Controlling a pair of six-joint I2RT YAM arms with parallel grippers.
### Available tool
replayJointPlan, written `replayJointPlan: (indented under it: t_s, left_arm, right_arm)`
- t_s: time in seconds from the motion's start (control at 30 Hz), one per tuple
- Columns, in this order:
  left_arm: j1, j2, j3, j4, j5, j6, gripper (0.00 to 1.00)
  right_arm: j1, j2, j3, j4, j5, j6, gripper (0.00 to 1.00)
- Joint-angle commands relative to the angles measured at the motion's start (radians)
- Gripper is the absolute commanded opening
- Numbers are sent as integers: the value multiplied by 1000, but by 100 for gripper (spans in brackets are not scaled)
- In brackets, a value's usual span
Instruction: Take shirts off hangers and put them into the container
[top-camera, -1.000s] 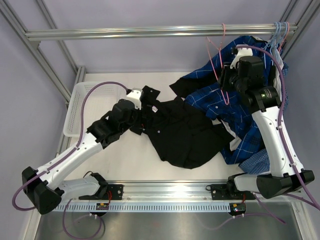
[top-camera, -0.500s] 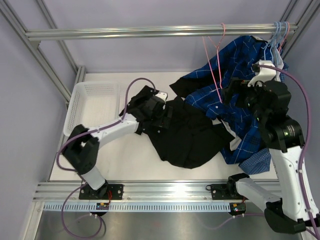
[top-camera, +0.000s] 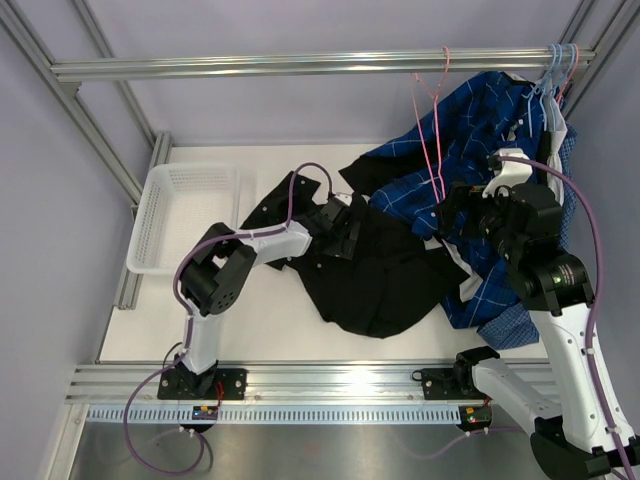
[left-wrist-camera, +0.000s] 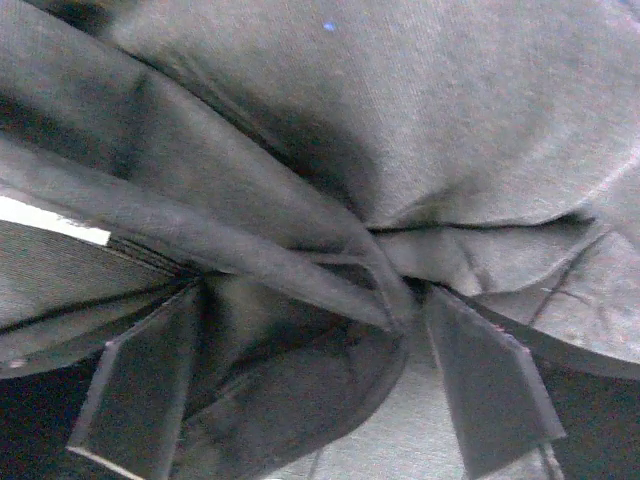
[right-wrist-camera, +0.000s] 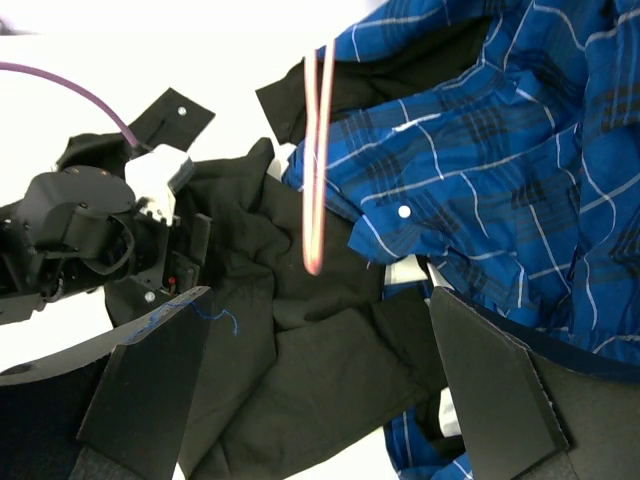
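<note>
A black shirt lies crumpled in the middle of the table. My left gripper is pressed down on its left part. In the left wrist view the jaws stand open with a fold of black shirt bunched between the fingers. A blue plaid shirt drapes from the rail down to the table at the right. A pink hanger hangs free from the rail. My right gripper hovers open below it with nothing between its fingers; the hanger shows blurred ahead. The container stands empty at the left.
Light blue and pink hangers hook over the right end of the metal rail. Frame posts run along both sides. More plaid cloth spills toward the front right. The left arm's purple cable arches over the shirt.
My left arm folded and carried its gripper right, from beside the container onto the black shirt. My right gripper opened, let go of the pink hanger and drew back and down.
</note>
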Motion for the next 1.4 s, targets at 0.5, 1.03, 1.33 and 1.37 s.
replayJointPlan:
  t_s: [0.5, 1.03, 1.33, 1.37]
  left_arm:
    - [-13, -469, -94, -126, -189, 35, 0]
    - [591, -841, -63, -342, -60, 86, 0]
    - [868, -642, -244, -185, 65, -135, 0]
    - [889, -596, -246, -179, 56, -152, 0]
  right_arm:
    - [-5, 25, 15, 57, -30, -32, 100]
    - [-5, 47, 68, 69, -111, -22, 99]
    - [-6, 56, 45, 78, -154, -8, 99]
    - [-5, 56, 43, 78, -157, -9, 99]
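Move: The black shirt lies spread under the left hand, whose open fingers already straddle its folds; the shirt's middle is some 3 cm nearer the base and 1 cm to the right, about 1 cm lower. The container sits about 36 cm to the left and 5 cm farther out, the hanging blue plaid shirt some 27 cm to the right, 8 cm farther out and 12 cm higher. From the right hand the black shirt's middle is roughly 21 cm left, 5 cm ahead and 33 cm below. Easing back about 4 cm towards the base, the left hand shuts on a bunch of the black shirt, then lifts steeply and swings some 36 cm left in one fast arc, turning about 50 degrees counter-clockwise. Past the top of the arc it sinks about 20 cm over the container, still pinching the cloth. ##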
